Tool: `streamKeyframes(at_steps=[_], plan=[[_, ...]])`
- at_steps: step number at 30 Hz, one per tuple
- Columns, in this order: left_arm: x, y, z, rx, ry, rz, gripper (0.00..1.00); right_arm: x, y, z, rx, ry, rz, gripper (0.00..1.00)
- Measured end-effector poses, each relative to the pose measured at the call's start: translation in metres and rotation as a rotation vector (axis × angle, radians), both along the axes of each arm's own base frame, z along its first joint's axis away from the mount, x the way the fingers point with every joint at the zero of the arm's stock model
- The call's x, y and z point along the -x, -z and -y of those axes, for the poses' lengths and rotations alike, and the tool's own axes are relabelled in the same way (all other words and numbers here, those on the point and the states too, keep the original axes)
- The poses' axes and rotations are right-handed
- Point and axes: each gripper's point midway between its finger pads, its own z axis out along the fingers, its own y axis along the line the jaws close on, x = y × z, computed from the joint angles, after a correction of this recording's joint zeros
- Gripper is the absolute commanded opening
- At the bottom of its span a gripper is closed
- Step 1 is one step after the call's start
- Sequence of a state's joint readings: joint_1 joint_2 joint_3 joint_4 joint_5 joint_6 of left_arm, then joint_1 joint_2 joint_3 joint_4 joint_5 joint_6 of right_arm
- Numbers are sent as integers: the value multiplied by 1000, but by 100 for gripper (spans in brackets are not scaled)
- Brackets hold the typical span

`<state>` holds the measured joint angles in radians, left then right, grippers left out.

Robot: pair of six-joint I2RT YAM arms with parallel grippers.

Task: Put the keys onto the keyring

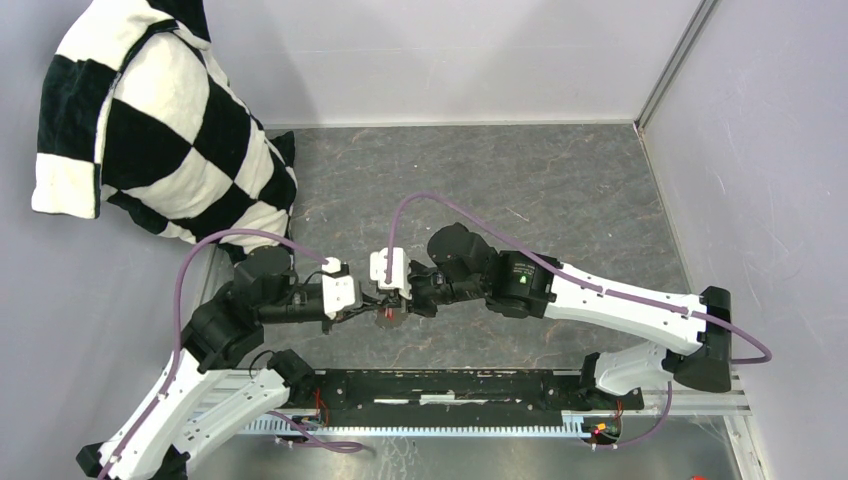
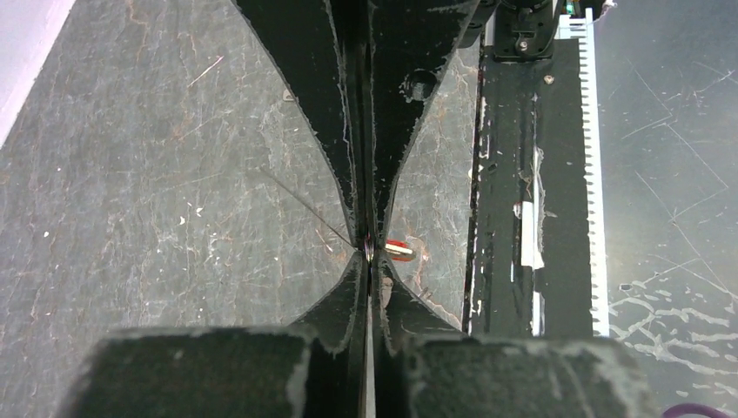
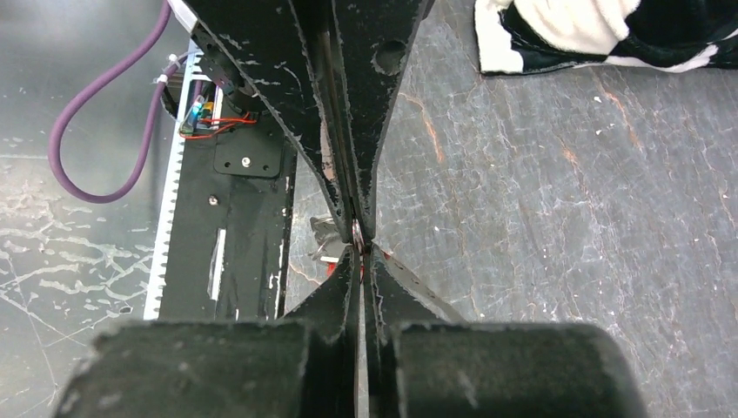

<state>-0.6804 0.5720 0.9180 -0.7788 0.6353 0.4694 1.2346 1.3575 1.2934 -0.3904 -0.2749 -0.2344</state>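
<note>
My left gripper (image 1: 360, 312) and right gripper (image 1: 403, 300) meet tip to tip above the middle of the table. The left gripper (image 2: 369, 252) is shut on the keyring (image 2: 305, 205), and a flat grey piece runs up and left from its tips. The right gripper (image 3: 357, 239) is shut on a silvery metal edge. The red key (image 3: 335, 268) sticks out right beside its tips and also shows in the left wrist view (image 2: 399, 249) and the top view (image 1: 385, 318). A dark piece that may be the black key (image 3: 326, 233) hangs beside the tips. Most of the loop is hidden.
A black-and-white checked cushion (image 1: 160, 120) leans in the back left corner and shows in the right wrist view (image 3: 609, 30). The black arm mounting rail (image 1: 450, 390) runs along the near edge. Grey walls (image 1: 760, 150) close the back and right.
</note>
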Motion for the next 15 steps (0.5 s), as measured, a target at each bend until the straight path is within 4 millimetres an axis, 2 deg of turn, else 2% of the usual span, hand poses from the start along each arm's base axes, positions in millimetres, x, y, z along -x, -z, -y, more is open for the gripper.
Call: streamKeyframes(at_steps=[4, 9, 15], plan=[[-2, 0, 0, -1, -8, 5, 2, -1, 0, 0, 4, 6, 6, 5], [-4, -14, -1, 50, -25, 72, 2, -3, -11, 3, -83, 34, 14, 24], [4, -41, 3, 159, 10, 135, 2, 0, -37, 36, -304, 47, -20, 35]])
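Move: The two hands meet tip to tip, both shut on the keyring, so it sits practically at each hand point, 0 to 1 cm off. From the left hand, the grey metal loop hangs with its middle about 1 cm to the right, level front to back and 3 cm below. The red-tagged key hangs roughly 1 cm back, 1 cm to the right and 3 cm below that same hand. The right fingers let go of the keyring, opening to about a third, and the right hand backs off from the left fingertips, some 3.5 cm to the right and as much up, its fingertips tipping up about 15 degrees. The left fingers keep their pinch and lift the ring about 4 cm, tilting their tips up roughly 10 degrees. ##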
